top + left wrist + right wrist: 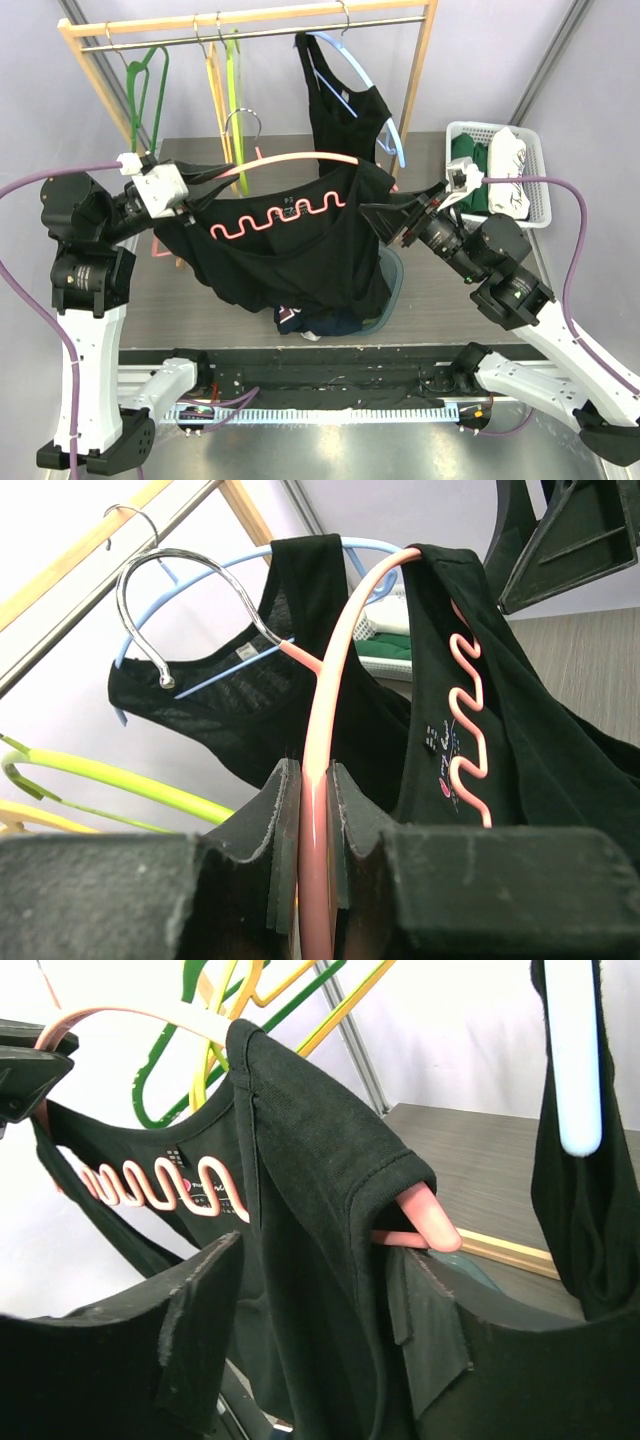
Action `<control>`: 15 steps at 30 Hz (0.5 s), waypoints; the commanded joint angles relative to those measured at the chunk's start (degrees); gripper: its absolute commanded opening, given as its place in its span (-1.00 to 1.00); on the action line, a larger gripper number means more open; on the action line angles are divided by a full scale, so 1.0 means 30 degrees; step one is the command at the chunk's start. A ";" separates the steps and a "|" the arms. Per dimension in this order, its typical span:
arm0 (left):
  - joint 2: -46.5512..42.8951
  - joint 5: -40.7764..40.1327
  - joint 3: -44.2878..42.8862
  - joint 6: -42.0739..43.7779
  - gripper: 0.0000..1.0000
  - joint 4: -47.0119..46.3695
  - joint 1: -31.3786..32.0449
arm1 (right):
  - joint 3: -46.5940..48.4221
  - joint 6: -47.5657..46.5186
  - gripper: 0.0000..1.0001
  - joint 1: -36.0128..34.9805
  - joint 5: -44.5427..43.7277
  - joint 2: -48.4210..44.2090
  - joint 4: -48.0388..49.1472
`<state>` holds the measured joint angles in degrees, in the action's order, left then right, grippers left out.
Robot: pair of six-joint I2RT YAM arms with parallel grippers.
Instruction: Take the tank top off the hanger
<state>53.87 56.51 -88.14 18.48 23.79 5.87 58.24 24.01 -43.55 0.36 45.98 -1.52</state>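
A black tank top (290, 250) hangs on a pink hanger (300, 160) held up over the table. My left gripper (215, 175) is shut on the hanger's left arm; in the left wrist view the pink bar (330, 660) runs straight between my pads (312, 780). My right gripper (385, 220) is at the top's right shoulder. In the right wrist view its jaws (312, 1260) stand open around the black strap (300, 1140), right below the hanger's pink tip (430, 1215). The right pad touches the cloth; the left pad is apart from it.
A wooden rack (250, 20) at the back carries green and yellow hangers (150, 80) and another black top on a blue hanger (340, 100). A white basket (535, 150) of clothes stands at the right. Dark clothes (330, 318) lie heaped under the held top.
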 commanded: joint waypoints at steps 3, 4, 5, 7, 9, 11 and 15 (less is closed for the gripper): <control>-0.0318 0.0031 0.0053 0.0051 -1.00 -0.1134 -0.0023 | -0.0546 0.0932 0.10 -0.0102 0.0640 -0.0385 0.2087; -0.0319 0.0088 0.0053 0.0022 -1.00 -0.1134 -0.0023 | -0.0545 0.0990 -0.07 -0.0102 0.0729 -0.0297 0.2175; -0.0348 0.0060 0.0082 0.0051 -1.00 -0.1105 -0.0023 | -0.0545 0.1165 -0.18 -0.0073 0.0845 -0.0238 0.2495; -0.0406 0.0089 0.0170 0.0022 -1.00 -0.1163 -0.0023 | -0.0458 0.1254 -0.53 -0.0102 0.1227 0.0055 0.2674; -0.0436 0.0001 0.0258 0.0051 -1.00 -0.1134 -0.0023 | -0.0313 0.1342 -0.79 -0.0102 0.1286 0.0114 0.2850; -0.0524 -0.0086 0.0375 0.0022 -1.00 -0.1134 -0.0023 | -0.0194 0.1313 -0.98 -0.0102 0.1082 -0.0061 0.2821; -0.0670 -0.0204 0.0784 0.0051 -1.00 -0.1017 -0.0023 | 0.0535 0.0351 -0.98 -0.0073 0.0205 -0.0909 0.2354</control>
<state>52.77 56.51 -86.37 18.48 23.79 5.87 56.34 27.27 -43.55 2.90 46.17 1.85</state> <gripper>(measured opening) 0.163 0.043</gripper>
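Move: The black tank top's near strap edge, which hangs from the pink hanger's right shoulder, lies almost at the right fingertips, about 2 cm ahead and 1 cm left. The hanger's right tip is roughly 5 cm ahead and 3 cm right of the hand, 2 cm higher; the other black top on the blue hanger is some 19 cm ahead and 3 cm left. From the left hand, the strap lies about 23 cm right, 7 cm back and 7 cm lower. The right fingers, already straddling the hanging strap cloth just below the hanger's right end, close from about two-thirds open to nearly shut and pinch it. The right hand otherwise stays almost in place, easing only about 1 cm left with a few degrees of turn, while the left keeps its grip on the pink hanger. ##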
